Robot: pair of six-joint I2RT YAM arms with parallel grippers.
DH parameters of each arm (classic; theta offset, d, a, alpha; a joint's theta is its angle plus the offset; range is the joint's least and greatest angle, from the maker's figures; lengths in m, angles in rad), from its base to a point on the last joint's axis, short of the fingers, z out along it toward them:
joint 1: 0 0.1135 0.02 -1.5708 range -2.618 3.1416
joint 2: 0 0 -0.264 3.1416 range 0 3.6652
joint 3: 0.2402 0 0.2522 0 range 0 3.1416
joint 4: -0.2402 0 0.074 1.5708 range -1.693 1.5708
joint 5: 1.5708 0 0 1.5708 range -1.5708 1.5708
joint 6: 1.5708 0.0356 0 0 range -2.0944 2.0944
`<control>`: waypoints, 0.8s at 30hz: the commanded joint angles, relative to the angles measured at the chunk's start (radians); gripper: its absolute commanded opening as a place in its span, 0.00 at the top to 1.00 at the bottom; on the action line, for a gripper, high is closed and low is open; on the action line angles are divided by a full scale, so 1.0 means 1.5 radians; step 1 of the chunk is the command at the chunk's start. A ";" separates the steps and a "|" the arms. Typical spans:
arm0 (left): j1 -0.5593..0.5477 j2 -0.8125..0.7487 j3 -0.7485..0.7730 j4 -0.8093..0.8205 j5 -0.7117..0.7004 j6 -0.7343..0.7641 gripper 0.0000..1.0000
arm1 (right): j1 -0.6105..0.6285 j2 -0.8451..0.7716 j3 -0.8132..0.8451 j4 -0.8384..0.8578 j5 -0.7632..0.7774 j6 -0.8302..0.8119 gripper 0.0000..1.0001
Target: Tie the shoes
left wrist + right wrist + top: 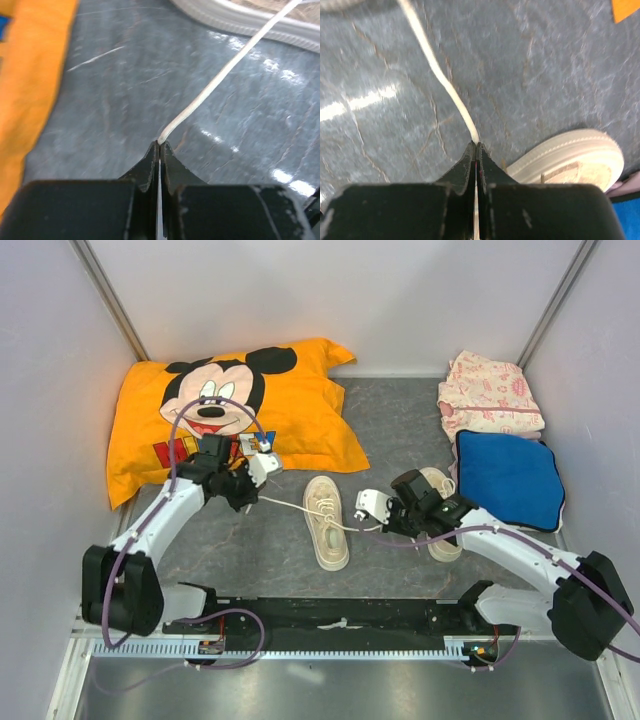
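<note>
Two cream shoes lie on the grey table. One shoe (326, 522) is in the middle, the other (443, 540) sits partly under my right arm. A white lace (290, 507) runs taut from the middle shoe leftward to my left gripper (252, 500), which is shut on its end (160, 143). Another lace (352, 528) runs rightward to my right gripper (383, 530), shut on that lace (476, 144). The left wrist view shows the lace (220, 77) rising to the shoe's sole (240, 15). The right wrist view shows a shoe toe (575, 160) beside the fingers.
An orange Mickey Mouse pillow (240, 410) lies at the back left, just behind the left gripper. A blue cushion (510, 478) and a folded pink cloth (490, 395) are at the back right. White walls enclose both sides and the back.
</note>
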 commanded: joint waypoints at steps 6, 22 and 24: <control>0.105 -0.036 0.010 -0.011 -0.051 0.048 0.98 | -0.068 -0.062 -0.036 -0.072 -0.003 -0.099 1.00; 0.173 0.055 0.094 0.018 -0.070 0.016 0.98 | -0.070 -0.025 -0.007 -0.098 -0.086 -0.097 1.00; 0.179 0.058 0.089 0.019 -0.087 0.026 0.98 | -0.070 -0.031 -0.016 -0.114 -0.074 -0.123 1.00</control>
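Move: Both hands already pinch the lace that crosses the middle shoe. From the left hand, the shoe lies about 19 cm right, 7 cm back and 5 cm below, and the pillow's middle some 22 cm ahead and 7 cm left. From the right hand, the middle shoe lies about 16 cm left, 2 cm ahead and 5 cm below, and the other shoe some 16 cm right and 4 cm farther out. Keeping its fingers shut on the lace, the left hand draws it away from the middle shoe, some 8 cm left and, mainly in the second half, about 5 cm forward towards the pillow, rising a little early on, sinking back, and turning roughly 15 degrees counter-clockwise. The right hand, also still gripping the lace, pulls the opposite way, first about 4 cm right towards the other shoe, then eases back nearly 2 cm towards the base while sinking slightly. ##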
